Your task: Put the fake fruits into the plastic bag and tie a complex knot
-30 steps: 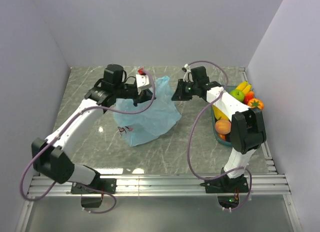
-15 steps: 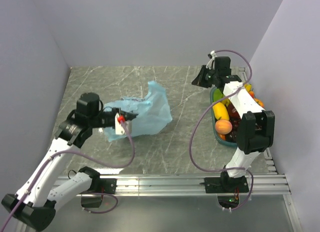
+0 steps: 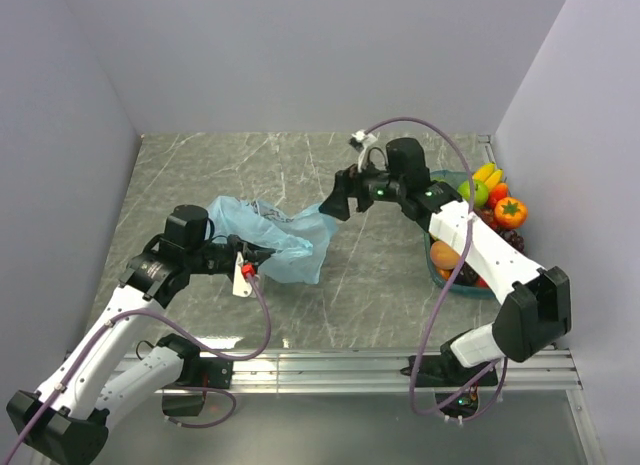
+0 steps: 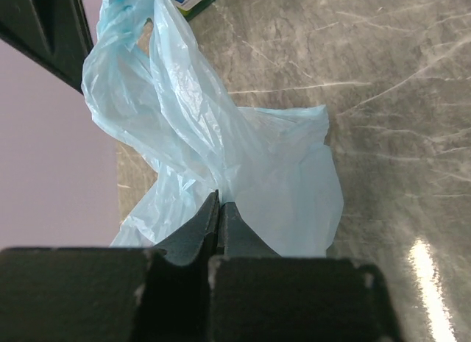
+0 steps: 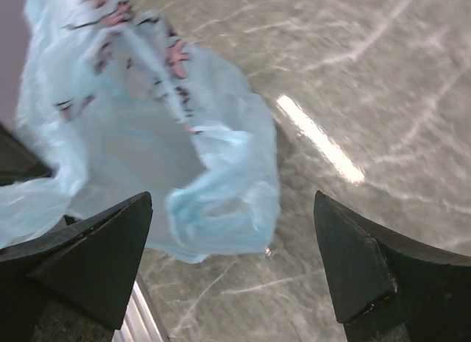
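The plastic bag (image 3: 275,233), thin light-blue film with a small print, hangs crumpled above mid-table. My left gripper (image 3: 262,253) is shut on its near-left part; in the left wrist view the film (image 4: 243,165) comes out right at the closed tips (image 4: 219,204). At the bag's right end my right gripper (image 3: 335,200) hovers open. In the right wrist view a fold of the bag (image 5: 221,209) lies between its spread fingers (image 5: 232,202), untouched. The fake fruits sit at the right: banana (image 3: 487,172), green apple (image 3: 475,192), orange (image 3: 509,212), peach (image 3: 445,255).
A teal tray (image 3: 438,276) at the right edge holds the fruits, partly hidden behind the right arm. Grey walls close the table at the back and on both sides. A metal rail (image 3: 320,365) runs along the near edge.
The right arm swung from over the tray back left to the bag's right end and its jaws opened wide. The left gripper stayed shut on the bag, which now hangs lower and more bunched up.
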Robot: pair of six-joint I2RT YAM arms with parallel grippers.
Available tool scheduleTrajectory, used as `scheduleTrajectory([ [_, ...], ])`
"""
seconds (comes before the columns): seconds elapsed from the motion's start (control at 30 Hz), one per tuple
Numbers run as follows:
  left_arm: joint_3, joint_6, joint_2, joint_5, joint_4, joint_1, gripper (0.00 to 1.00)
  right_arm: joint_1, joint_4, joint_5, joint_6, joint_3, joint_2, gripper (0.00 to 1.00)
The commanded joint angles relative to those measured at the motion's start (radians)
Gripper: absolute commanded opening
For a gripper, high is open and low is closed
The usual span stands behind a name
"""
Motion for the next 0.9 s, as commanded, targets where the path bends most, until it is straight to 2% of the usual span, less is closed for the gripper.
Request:
scheduleTrajectory([
  [0.0,0.013,0.086,0.0,0.042,-0.029,-0.006,0.0,0.066,-0.004,0.055,-0.144,0.061,-0.015,0.97],
  [0.17,-0.012,0.099,-0.02,0.045,-0.017,-0.009,0.0,0.217,-0.078,0.237,-0.278,0.117,0.061,0.99],
  [0.2,-0.01,0.102,-0.02,0.043,-0.017,-0.009,0.0,0.232,-0.081,0.359,-0.313,0.12,0.077,0.99],
  [0.33,-0.013,0.134,-0.027,0.031,-0.046,-0.011,0.0,0.264,-0.057,0.552,-0.365,0.13,0.197,1.0],
  [0.43,-0.029,0.123,-0.055,0.02,-0.052,-0.011,0.0,0.269,-0.104,0.542,-0.407,0.141,0.245,0.99],
  [0.47,-0.033,0.122,-0.064,0.014,-0.055,-0.011,0.0,0.271,-0.126,0.538,-0.422,0.146,0.254,0.78],
  [0.53,-0.047,0.122,-0.095,-0.018,-0.09,-0.011,0.0,0.262,-0.169,0.561,-0.442,0.163,0.277,0.48],
  [0.57,-0.055,0.116,-0.111,-0.032,-0.106,-0.009,0.0,0.249,-0.176,0.561,-0.444,0.172,0.279,0.17],
  [0.6,-0.065,0.102,-0.128,-0.061,-0.135,-0.011,0.0,0.216,-0.176,0.574,-0.418,0.18,0.274,0.0],
  [0.87,-0.23,0.097,-0.337,-0.147,-0.293,-0.011,0.0,0.061,-0.127,0.532,-0.28,0.348,0.2,0.0],
])
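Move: The bag's loose upper edge, the right hand's target, is about 3 cm to its left, 2 cm ahead and 12 cm below its open fingers. The bag's body lies some 15 cm left of that hand, 2 cm back and 15 cm below; the fruit basket is about 36 cm to its right, 3 cm ahead, 20 cm down. From the left hand, which already pinches a bit of the bag, the loose edge lies roughly 14 cm ahead, 10 cm right and 11 cm lower. Swinging left about 6 cm, then dropping some 13 cm while easing back right, the right hand tips its fingers steeper, closes them on the bag's loose edge, and carries it forward, up and a little right. The left hand keeps its pinch, nearly still at first, then draws back, down and left about 5 cm each way, away from the right. ##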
